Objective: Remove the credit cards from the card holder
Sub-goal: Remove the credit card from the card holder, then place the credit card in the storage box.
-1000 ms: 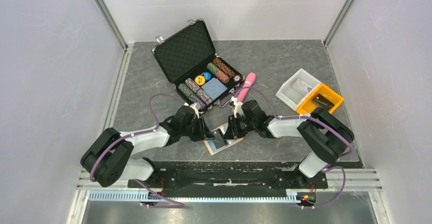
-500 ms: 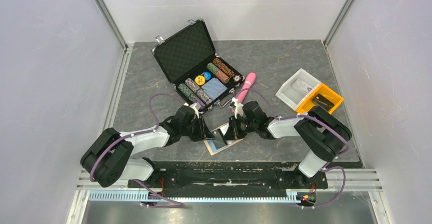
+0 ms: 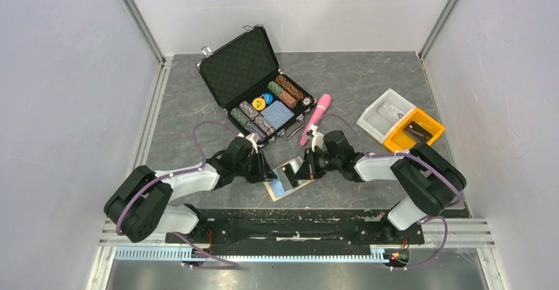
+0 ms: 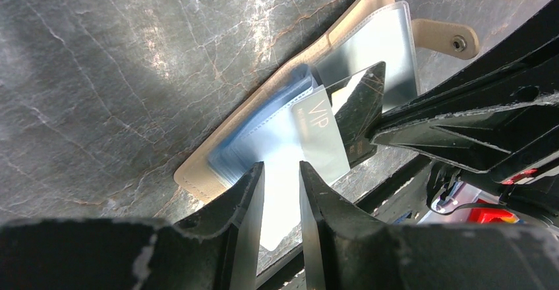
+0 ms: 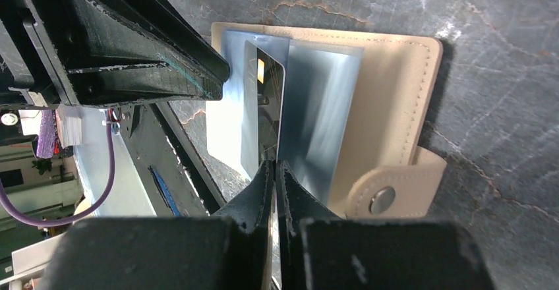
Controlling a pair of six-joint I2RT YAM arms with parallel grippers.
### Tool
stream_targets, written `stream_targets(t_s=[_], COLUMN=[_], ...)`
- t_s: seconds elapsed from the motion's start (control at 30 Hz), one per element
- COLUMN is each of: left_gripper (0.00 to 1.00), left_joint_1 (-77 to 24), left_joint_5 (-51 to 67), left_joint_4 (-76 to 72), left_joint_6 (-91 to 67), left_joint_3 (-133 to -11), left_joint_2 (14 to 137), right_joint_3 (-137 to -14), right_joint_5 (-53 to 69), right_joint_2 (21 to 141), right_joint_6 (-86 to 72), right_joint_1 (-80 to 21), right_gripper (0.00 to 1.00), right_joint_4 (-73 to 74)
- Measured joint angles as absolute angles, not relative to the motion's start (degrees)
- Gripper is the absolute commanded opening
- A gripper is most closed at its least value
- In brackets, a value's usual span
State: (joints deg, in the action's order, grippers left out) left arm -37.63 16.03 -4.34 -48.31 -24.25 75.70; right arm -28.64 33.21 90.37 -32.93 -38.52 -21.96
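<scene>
The tan card holder (image 3: 298, 184) lies open on the grey table near the front edge, between my two grippers. In the left wrist view the holder (image 4: 290, 72) shows light blue cards (image 4: 257, 145), a silvery "VIP" card (image 4: 320, 128) and a dark card (image 4: 359, 102) fanned out of it. My left gripper (image 4: 280, 184) is slightly open, its fingers straddling the pale cards at the holder's near end. My right gripper (image 5: 275, 170) is shut on the edge of the dark card (image 5: 267, 99), beside the holder's snap tab (image 5: 395, 191). In the top view the left gripper (image 3: 265, 171) and right gripper (image 3: 304, 171) face each other.
An open black chip case (image 3: 244, 66) with poker chips stands behind the grippers. A pink object (image 3: 317, 115) lies to its right. A white bin (image 3: 382, 115) and a yellow bin (image 3: 416, 129) sit at the right. The black front rail (image 3: 290, 223) runs just below the holder.
My right gripper has closed on the dark card and moved slightly to the right. The left arm has stayed in place.
</scene>
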Motion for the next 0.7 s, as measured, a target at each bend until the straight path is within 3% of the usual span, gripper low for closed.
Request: stream_targets(t_s=[0.27,0.47,0.7], left_gripper=[0.39,0.54,0.65], left_joint_1=[-37.6,-37.6,-37.6], left_joint_5=[15.5,15.4,18.4], left_joint_4=[-3.1,1.4,5.0], left_joint_6=[-48.3,-48.3,-48.0], left_joint_3=[-24.3,-25.0,-29.3], left_joint_2=[74.7,71.8,68.1], right_joint_3=[-27.4,-27.4,-30.1], right_joint_5=[33.7,33.8,35.4], right_joint_2=[86.4,80.8,76.5], right_joint_6=[-32.0,-27.5,-20.2], right_joint_1=[-35.0,-30.4,-27.6], right_gripper=[0.00,0.00,0.00], right_joint_4=[-18.8,-12.5,-3.2])
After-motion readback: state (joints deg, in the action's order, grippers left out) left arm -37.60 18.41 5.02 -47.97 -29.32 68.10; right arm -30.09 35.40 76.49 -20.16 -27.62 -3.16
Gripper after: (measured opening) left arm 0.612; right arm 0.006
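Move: The right hand already pinches the black credit card at its edge; the card, still partly in its sleeve, has its middle about 4 cm to this hand's left. The open card holder's middle is 4 cm left, 1 cm nearer the base and 2 cm lower; the pink wand lies some 19 cm ahead and 5 cm right, the chip case's tray about 23 cm ahead and 10 cm left. From the left hand, the card is roughly 5 cm right and 1 cm ahead. Keeping its shut grip on the card's edge, the right hand draws the card out of the sleeve and away from the holder, going about 5.5 cm to the right while rising some 3 cm and easing forward, its wrist barely turning. The left hand, its fingertips at first still resting on the sleeves at the holder's left part, stays put while the pull begins, then edges slightly back and left, spreads its fingers wider and lifts off almost straight up by about 5 cm. ##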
